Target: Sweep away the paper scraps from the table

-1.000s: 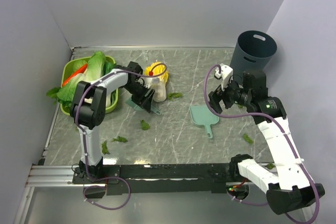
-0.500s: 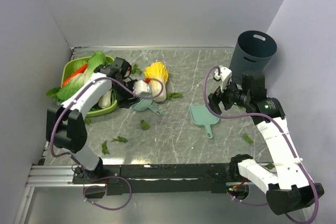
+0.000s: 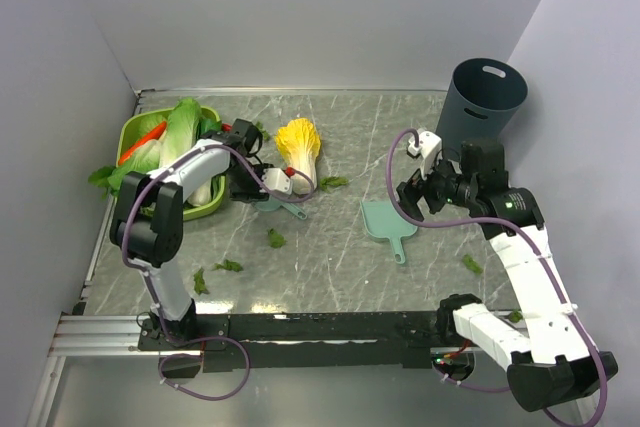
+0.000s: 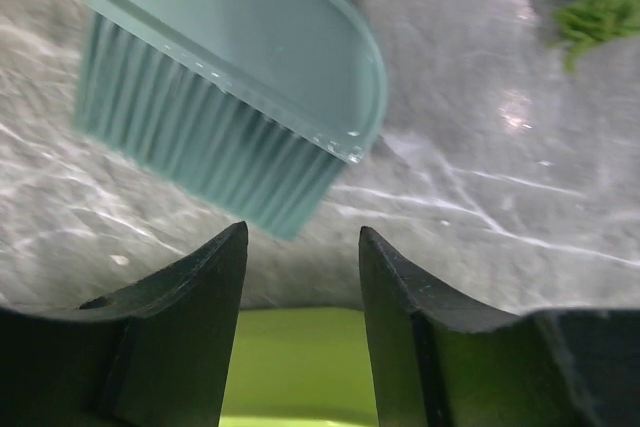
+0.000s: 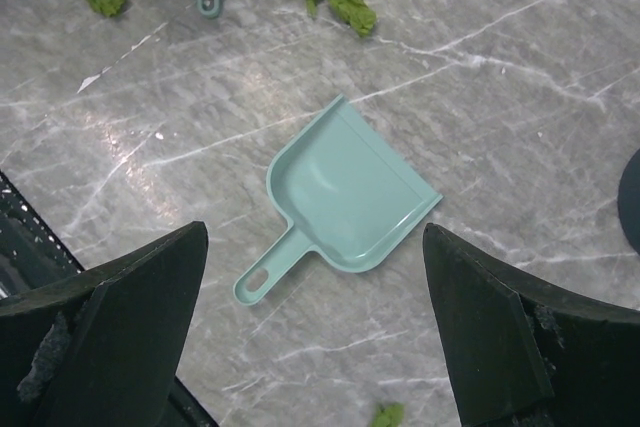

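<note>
Dark-green paper scraps lie scattered on the marble table (image 3: 330,267): one in the middle (image 3: 276,238), two at the front left (image 3: 229,266), one by the cabbage half (image 3: 333,183), one at the right (image 3: 471,264). A teal brush (image 3: 277,205) lies flat on the table. In the left wrist view the brush (image 4: 230,67) is just ahead of my left gripper (image 4: 300,232), bristles toward it. My left gripper (image 3: 244,187) is open and empty, low between the green bowl and the brush. My right gripper (image 3: 412,199) is wide open and empty above the teal dustpan (image 5: 350,197).
A lime-green bowl (image 3: 135,132) holding whole cabbages stands at the back left. A yellow-topped cabbage half (image 3: 299,142) lies behind the brush. A dark grey bin (image 3: 485,97) stands at the back right. Lavender walls close in three sides.
My left arm has swung its elbow left and its gripper has drawn back from over the brush toward the green bowl. The brush stays on the table. The right arm has barely moved.
</note>
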You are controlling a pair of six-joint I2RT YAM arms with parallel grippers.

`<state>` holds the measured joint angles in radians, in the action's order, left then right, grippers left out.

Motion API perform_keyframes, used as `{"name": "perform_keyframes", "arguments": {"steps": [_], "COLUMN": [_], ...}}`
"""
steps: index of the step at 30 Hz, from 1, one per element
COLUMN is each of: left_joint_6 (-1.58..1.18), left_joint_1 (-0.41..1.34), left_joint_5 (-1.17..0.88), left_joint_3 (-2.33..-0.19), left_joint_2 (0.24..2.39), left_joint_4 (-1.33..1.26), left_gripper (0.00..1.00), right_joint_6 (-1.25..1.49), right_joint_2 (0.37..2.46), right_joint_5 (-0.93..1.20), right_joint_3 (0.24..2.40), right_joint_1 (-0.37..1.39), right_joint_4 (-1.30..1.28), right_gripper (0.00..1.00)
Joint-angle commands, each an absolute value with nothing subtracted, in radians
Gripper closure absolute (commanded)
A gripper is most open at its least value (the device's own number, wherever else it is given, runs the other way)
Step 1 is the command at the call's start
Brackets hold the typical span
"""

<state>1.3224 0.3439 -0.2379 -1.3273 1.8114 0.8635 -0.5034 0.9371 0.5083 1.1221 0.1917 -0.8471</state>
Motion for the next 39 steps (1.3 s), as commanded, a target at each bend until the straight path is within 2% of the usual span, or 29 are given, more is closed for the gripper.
{"name": "perform_keyframes", "arguments": {"steps": [1, 5, 10, 13, 14, 16, 17, 19, 30, 35, 39], "left_joint_6": [1.384, 1.422, 1.457, 1.431, 1.405, 1.376, 1.359, 1.333, 1.075, 0.983, 0.894], "left_joint_1": [0.353, 0.354, 0.36, 0.365, 0.365, 0.364, 0.362, 0.359, 0.344, 0.344, 0.345], "left_joint_5": [-0.268, -0.262, -0.247, -0.248, -0.25, -0.258, -0.256, -0.256, -0.472, -0.607, -0.702], "left_joint_3": [-1.341, -1.362, -1.313, -1.301, -1.301, -1.299, -1.295, -1.267, -1.362, -1.407, -1.407], "left_joint_2": [1.845, 1.902, 1.921, 1.924, 1.925, 1.922, 1.907, 1.858, 1.617, 1.546, 1.513], "left_joint_4": [0.808, 0.845, 0.839, 0.828, 0.83, 0.838, 0.842, 0.834, 1.061, 1.163, 1.146], "left_gripper": [0.47, 0.5, 0.48, 0.62, 0.74, 0.84, 0.92, 0.99, 0.99, 0.99, 0.99], "right_joint_6": [-0.509, -0.509, -0.517, -0.515, -0.512, -0.514, -0.512, -0.515, -0.526, -0.59, -0.577], "right_joint_2": [0.916, 0.931, 0.949, 0.953, 0.954, 0.957, 0.957, 0.963, 1.022, 1.039, 1.087], "right_joint_5": [0.508, 0.505, 0.492, 0.488, 0.492, 0.502, 0.5, 0.5, 0.577, 0.719, 0.824], "right_joint_3": [1.134, 1.138, 1.149, 1.147, 1.147, 1.147, 1.147, 1.146, 1.175, 1.212, 1.221], "right_joint_1": [0.186, 0.187, 0.186, 0.187, 0.186, 0.187, 0.187, 0.187, 0.19, 0.198, 0.204], "right_joint_4": [-0.865, -0.861, -0.853, -0.845, -0.845, -0.842, -0.842, -0.836, -0.819, -0.81, -0.733], "right_gripper": [0.05, 0.05, 0.05, 0.05, 0.05, 0.05, 0.05, 0.05, 0.06, 0.06, 0.05]}}
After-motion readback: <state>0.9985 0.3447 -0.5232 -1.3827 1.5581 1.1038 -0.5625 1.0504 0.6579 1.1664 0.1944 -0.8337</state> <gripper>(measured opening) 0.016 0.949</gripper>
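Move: The brush head lies about 5 cm right of the left hand, some 2 cm farther out and 5 cm below, its bristle edge almost under the open fingers and its handle running off to the right. A leaf scrap is about 10 cm back and 7 cm right of that hand; the napa cabbage is about 9 cm ahead and 14 cm right; the vegetable basket's middle is some 15 cm left and 7 cm ahead. From the right hand the brush head is about 32 cm left, 13 cm ahead and 24 cm below. Down about 4 cm onto the bristle end of the brush goes the left hand, and its half-open fingers shut right down and pinch it there. It then lifts fast, some 13 cm, drawing back about 7 cm and a little right, the fingertips swinging right and the wrist turning slightly counter-clockwise. Late on, the open, empty right hand drifts a couple of centimetres left. ##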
